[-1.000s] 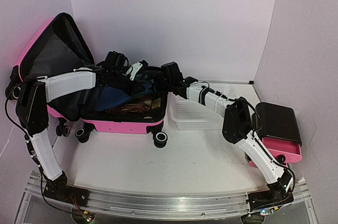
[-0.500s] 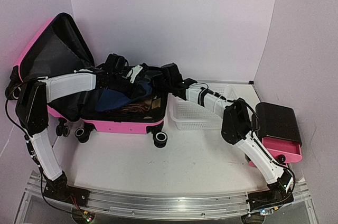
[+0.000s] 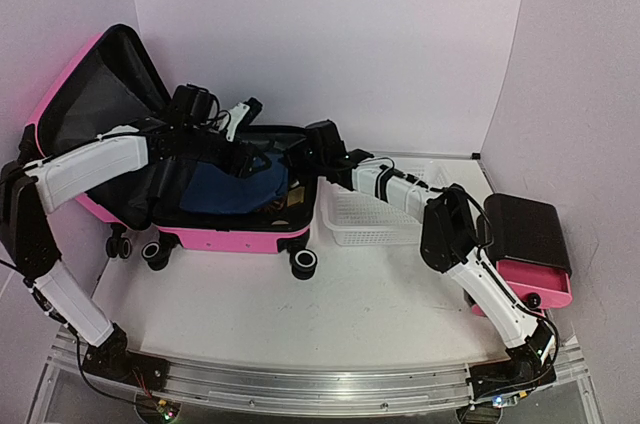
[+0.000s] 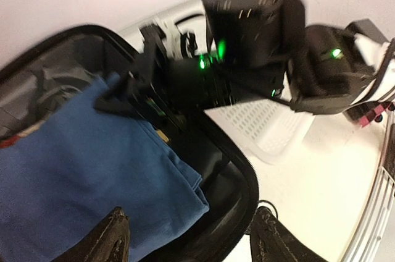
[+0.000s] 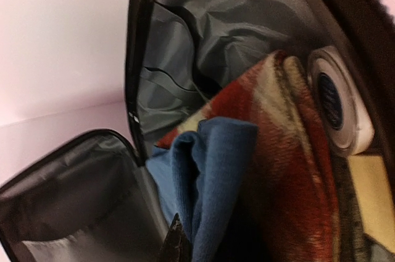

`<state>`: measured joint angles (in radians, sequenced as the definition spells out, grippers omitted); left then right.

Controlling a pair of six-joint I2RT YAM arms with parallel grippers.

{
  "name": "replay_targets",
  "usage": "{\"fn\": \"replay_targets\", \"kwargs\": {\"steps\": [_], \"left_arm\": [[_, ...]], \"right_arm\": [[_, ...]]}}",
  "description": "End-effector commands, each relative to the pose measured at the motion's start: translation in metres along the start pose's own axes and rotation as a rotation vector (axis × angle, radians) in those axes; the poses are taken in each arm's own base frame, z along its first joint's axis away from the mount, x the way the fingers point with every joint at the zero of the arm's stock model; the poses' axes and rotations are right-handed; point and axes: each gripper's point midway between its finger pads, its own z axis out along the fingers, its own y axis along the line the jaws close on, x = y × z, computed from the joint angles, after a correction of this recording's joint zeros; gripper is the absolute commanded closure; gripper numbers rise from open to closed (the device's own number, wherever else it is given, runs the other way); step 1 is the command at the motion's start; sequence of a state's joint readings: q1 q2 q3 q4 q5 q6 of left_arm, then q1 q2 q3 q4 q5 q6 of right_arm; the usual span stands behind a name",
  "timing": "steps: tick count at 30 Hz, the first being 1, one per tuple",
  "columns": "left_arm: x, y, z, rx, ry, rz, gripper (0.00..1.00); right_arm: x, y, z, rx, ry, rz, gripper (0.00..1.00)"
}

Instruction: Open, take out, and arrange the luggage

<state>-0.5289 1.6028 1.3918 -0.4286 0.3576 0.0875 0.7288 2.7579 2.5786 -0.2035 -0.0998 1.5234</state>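
Note:
The hot-pink luggage [image 3: 230, 239] lies open, its black-lined lid [image 3: 60, 94] leaning back at the left. A blue cloth [image 3: 235, 189] lies on top inside. Under it, the right wrist view shows a red plaid cloth [image 5: 278, 151] and a round white container [image 5: 339, 107]. My left gripper [image 3: 240, 112] hangs open above the case. Its fingers [image 4: 114, 237] stand wide over the blue cloth [image 4: 80, 169] and the zipper rim [image 4: 247, 181], with nothing between them. My right gripper [image 3: 290, 156] reaches into the case from the right. It is shut on a raised fold of the blue cloth [image 5: 210, 169].
A white mesh basket [image 3: 365, 214] stands right beside the case, under my right forearm. A black cabinet with a pink drawer pulled out [image 3: 530, 244] sits at the far right. The case's wheels [image 3: 303, 262] face the front. Walls close in behind and on both sides.
My left gripper let go of the blue cloth, opened, and rose back to the left. My right gripper closed on the cloth's fold. The cloth settled flatter in the case.

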Motion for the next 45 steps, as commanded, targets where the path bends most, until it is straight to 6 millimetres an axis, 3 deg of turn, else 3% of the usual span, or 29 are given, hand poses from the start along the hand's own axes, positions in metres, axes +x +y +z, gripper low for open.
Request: {"fn": "replay_targets", "kwargs": {"steps": [1,7,14,19,27,34,38,45], "left_arm": [[-0.028,0.001,-0.041,-0.076,-0.094,0.004,0.32],[-0.033,0.003,-0.048,-0.098,-0.114,-0.012,0.32],[-0.031,0.004,-0.042,-0.092,-0.103,-0.030,0.32],[-0.030,0.004,-0.038,-0.085,-0.098,-0.044,0.32],[-0.033,0.002,-0.030,-0.049,-0.094,-0.050,0.32],[-0.033,0.002,-0.029,-0.050,-0.094,-0.050,0.32],[-0.034,0.001,-0.030,-0.048,-0.096,-0.048,0.32],[-0.037,-0.003,-0.032,-0.028,-0.105,-0.078,0.32]], "right_arm": [[0.011,0.091,-0.052,-0.146,0.061,-0.127,1.00],[0.021,0.103,-0.079,-0.131,0.111,-0.183,1.00],[0.000,0.107,-0.118,-0.097,0.092,-0.154,1.00],[-0.020,0.086,-0.144,-0.036,0.090,-0.056,1.00],[-0.060,0.027,-0.188,0.092,0.047,0.065,1.00],[-0.096,-0.003,-0.233,0.197,0.071,-0.077,1.00],[-0.108,-0.011,-0.240,0.174,0.192,-0.191,1.00],[-0.137,-0.048,-0.247,0.181,0.272,-0.291,1.00]]}}
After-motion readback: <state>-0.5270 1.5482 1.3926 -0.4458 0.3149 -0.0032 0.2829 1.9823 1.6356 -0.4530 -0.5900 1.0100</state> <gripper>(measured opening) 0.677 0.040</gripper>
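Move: The blue cloth is already pinched at its edge in the right hand. The white basket it goes to lies some 25 cm to that hand's right, about 2 cm nearer the base and 12 cm lower. The open suitcase's tub is centred about 14 cm to its left, level with it and 10 cm below, the red checked cloth about 12 cm left, level and 9 cm down. From the left hand the basket is roughly 32 cm right, 14 cm ahead and 22 cm below. The blue cloth, kept pinched at its edge by the shut right fingers, is first lifted about 9 cm while the hand draws back 5 cm, then swept quickly right out of the suitcase and over the basket, 27 cm in all, dipping on the way and rising slightly near the end. The empty, open left hand stays over the suitcase, rising 5 cm and settling back 3 cm. ##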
